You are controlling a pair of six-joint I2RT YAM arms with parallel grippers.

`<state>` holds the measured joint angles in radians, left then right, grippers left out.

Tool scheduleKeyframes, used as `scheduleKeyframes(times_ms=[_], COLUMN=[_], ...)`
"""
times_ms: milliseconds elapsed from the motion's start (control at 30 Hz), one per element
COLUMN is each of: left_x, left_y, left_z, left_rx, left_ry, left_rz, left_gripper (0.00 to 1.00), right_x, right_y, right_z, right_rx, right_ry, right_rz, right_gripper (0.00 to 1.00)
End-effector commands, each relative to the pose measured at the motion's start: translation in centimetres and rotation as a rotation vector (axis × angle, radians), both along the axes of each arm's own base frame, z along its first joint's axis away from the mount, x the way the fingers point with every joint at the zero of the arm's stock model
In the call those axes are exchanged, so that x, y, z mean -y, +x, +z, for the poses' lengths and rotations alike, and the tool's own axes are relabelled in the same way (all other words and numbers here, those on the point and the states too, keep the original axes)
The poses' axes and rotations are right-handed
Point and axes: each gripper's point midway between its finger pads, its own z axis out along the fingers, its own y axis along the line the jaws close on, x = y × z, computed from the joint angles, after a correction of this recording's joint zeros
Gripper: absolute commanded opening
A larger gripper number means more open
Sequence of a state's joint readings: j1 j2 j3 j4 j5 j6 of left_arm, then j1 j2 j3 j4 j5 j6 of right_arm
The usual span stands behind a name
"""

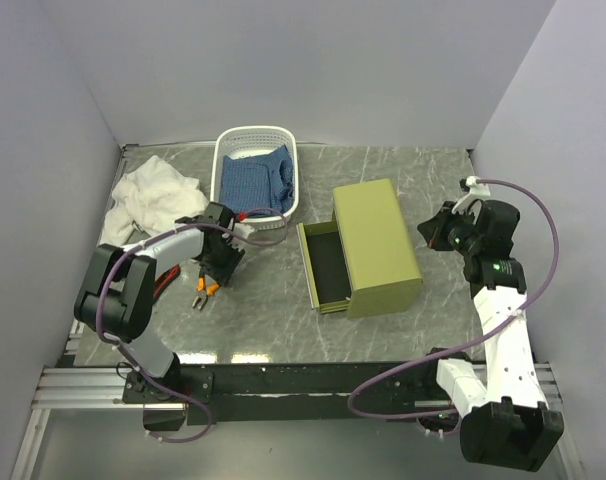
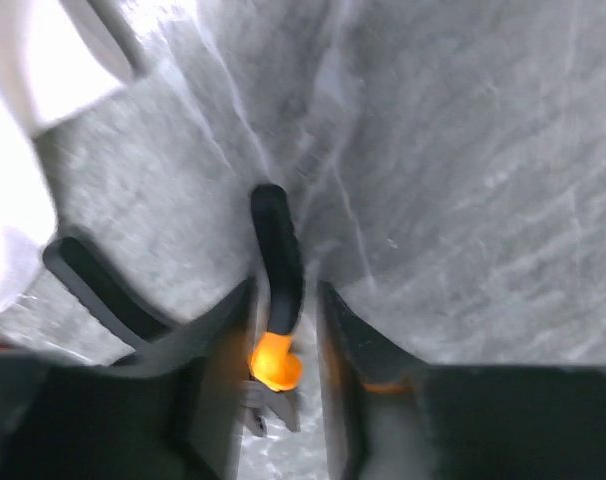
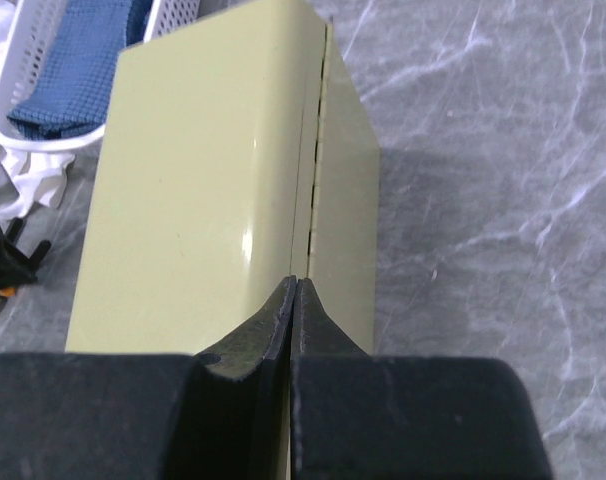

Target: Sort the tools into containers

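The orange-black pliers (image 1: 201,296) lie on the table left of the chest. My left gripper (image 1: 211,275) is down over them and open. In the left wrist view its fingers (image 2: 223,330) straddle one black handle of the pliers (image 2: 276,240), with a small gap on the right side. The other handle (image 2: 98,285) lies outside the left finger. My right gripper (image 1: 430,232) is shut and empty, hovering by the right side of the olive-green drawer chest (image 1: 378,245). It shows above the chest (image 3: 203,190) in the right wrist view (image 3: 295,280). The chest's drawer (image 1: 323,268) is pulled open.
The white perforated basket (image 1: 283,140) with blue fabric (image 1: 253,178) stands at the back, also seen from the right wrist (image 3: 43,40). A white cloth (image 1: 148,195) lies at the back left. A red handle (image 1: 163,283) shows under my left arm.
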<state>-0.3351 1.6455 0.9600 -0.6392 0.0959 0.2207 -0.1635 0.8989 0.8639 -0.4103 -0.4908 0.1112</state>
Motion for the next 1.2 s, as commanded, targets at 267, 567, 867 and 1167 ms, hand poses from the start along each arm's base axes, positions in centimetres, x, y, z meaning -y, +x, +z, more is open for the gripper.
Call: scheduleKeyframes(times_ms=[267, 567, 867, 1167], left_x=[5.4, 15.7, 21.6, 24.6], left_y=[1.1, 1.5, 3.5, 3.8], left_z=[8.4, 23.5, 26.6, 23.7], left_rx=[0.012, 0.033, -0.127, -0.26], left_ry=[-0.288, -1.028, -1.377, -1.389], left_rz=[-0.017, -0.07, 0.011, 0.051], left_gripper=[0.01, 0.01, 0.01, 0.01], right_x=[0.6, 1.4, 2.6, 3.7], right_y=[-0.3, -0.4, -0.6, -0.5], right_z=[0.6, 0.1, -0.3, -0.3], right_rx=[0.044, 0.033, 0.028, 0.018], right_ry=[-0.002, -0.027, -0.044, -0.046], right_rz=[-0.034, -0.059, -0.102, -0.146], right_gripper=[0.0, 0.0, 0.0, 0.0])
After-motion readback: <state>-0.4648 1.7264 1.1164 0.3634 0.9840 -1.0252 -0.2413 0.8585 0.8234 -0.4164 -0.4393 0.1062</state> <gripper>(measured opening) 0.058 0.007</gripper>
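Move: The open orange-and-black pliers lie at the left hand's fingertips, their middle some 3 cm to its left, 2 cm back and 1 cm below, with one handle between the open fingers. The red-handled tool is level with the hand, about 14 cm left. The empty drawer's middle is roughly 28 cm right, 4 cm ahead and 5 cm higher; the basket is 27 cm ahead and 9 cm right. From the right hand, the pliers lie about 53 cm left, 5 cm back and 25 cm lower. The left fingers close on one pliers handle and keep their pinch while the arm lifts it off the table, rising about 24 cm and sweeping the same distance right towards the open drawer, sinking some 3 cm at the end. The fingers swing some 70 degrees from pointing down to nearly level, pointing right. The shut, empty right hand eases about 3 cm right. ##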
